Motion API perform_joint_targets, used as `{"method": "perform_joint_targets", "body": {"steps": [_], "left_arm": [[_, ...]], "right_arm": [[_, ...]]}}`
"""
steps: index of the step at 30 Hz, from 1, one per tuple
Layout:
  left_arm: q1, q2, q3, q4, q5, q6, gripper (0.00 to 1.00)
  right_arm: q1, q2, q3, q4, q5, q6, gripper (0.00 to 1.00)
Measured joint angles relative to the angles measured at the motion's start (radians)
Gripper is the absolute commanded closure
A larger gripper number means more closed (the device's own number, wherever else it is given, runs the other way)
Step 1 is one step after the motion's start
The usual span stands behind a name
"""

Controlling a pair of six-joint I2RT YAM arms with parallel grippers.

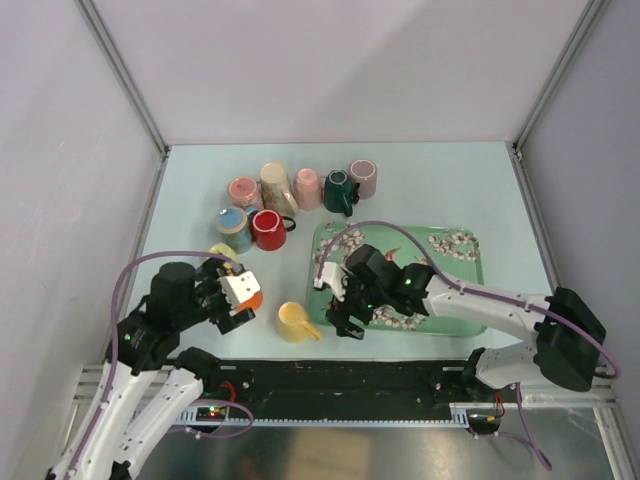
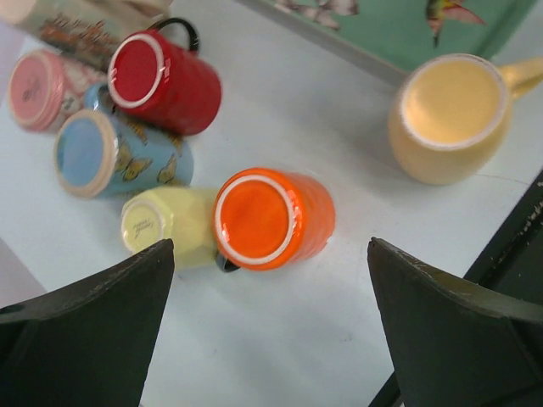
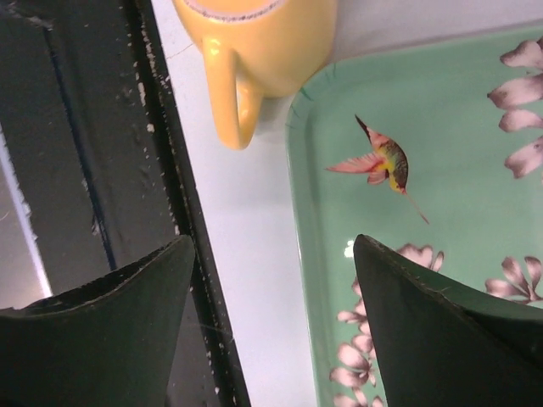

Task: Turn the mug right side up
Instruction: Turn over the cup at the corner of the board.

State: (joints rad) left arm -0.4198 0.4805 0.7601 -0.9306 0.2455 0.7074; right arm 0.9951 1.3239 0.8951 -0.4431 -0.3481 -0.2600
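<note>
An orange mug [image 2: 271, 216] stands upside down on the table with its white-ringed base up; in the top view only its edge [image 1: 255, 299] shows under my left gripper. That left gripper [image 1: 232, 298] [image 2: 270, 243] hovers over it, open and holding nothing. A yellow mug [image 1: 293, 320] [image 2: 450, 114] [image 3: 254, 42] stands between the arms, seemingly mouth up, its handle towards the tray. My right gripper [image 1: 340, 305] [image 3: 273, 239] hangs open over the tray's left rim just beside that handle, apart from it, with only table and tray between the fingers.
A green flowered tray [image 1: 460, 262] [image 3: 441, 127] lies right of centre. Behind the orange mug lie a pale yellow [image 2: 161, 222], a blue [image 2: 114, 157] and a red mug [image 2: 165, 80]. Several more mugs [image 1: 307, 187] cluster farther back. A black rail [image 1: 350, 375] runs along the near edge.
</note>
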Motion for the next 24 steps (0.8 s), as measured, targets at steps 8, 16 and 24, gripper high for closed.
{"method": "perform_joint_targets", "body": {"steps": [8,16,24], "left_arm": [[0.126,-0.123,-0.003,0.000,-0.060,-0.105,0.00],[0.212,-0.174,-0.005,0.000,-0.085,-0.152,0.00],[0.224,-0.175,-0.005,0.000,-0.082,-0.155,0.00]], "right_arm": [[0.116,0.142,0.061,0.105,0.154,0.081,0.26],[0.146,0.283,0.178,0.141,0.210,0.174,0.32],[0.151,0.373,0.198,0.150,0.200,0.233,0.53]]}}
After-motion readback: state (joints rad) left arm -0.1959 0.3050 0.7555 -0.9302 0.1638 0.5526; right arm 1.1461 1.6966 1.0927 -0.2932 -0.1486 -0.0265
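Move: The upside-down yellow mug stands about 13 cm to the right hand's left, nearly level with it in reach and some 7 cm below, its handle jutting towards that hand. The green board's middle is about 11 cm ahead and 14 cm right of this hand, 10 cm down; the orange mug stands some 13 cm left of the yellow mug and 8 cm farther out. From the left hand, the yellow mug lies about 13 cm right, 5 cm back and 14 cm below. The right fingertips come to straddle the yellow mug's handle, still partly open, with no firm touch to be seen: the hand runs about 8 cm left to the mug, sinking slightly, then drops steeply at the end, narrowing its fingers and turning some 10 degrees clockwise. The open left hand clears away, 5 cm left and a little up, turning about 20 degrees counter-clockwise. ##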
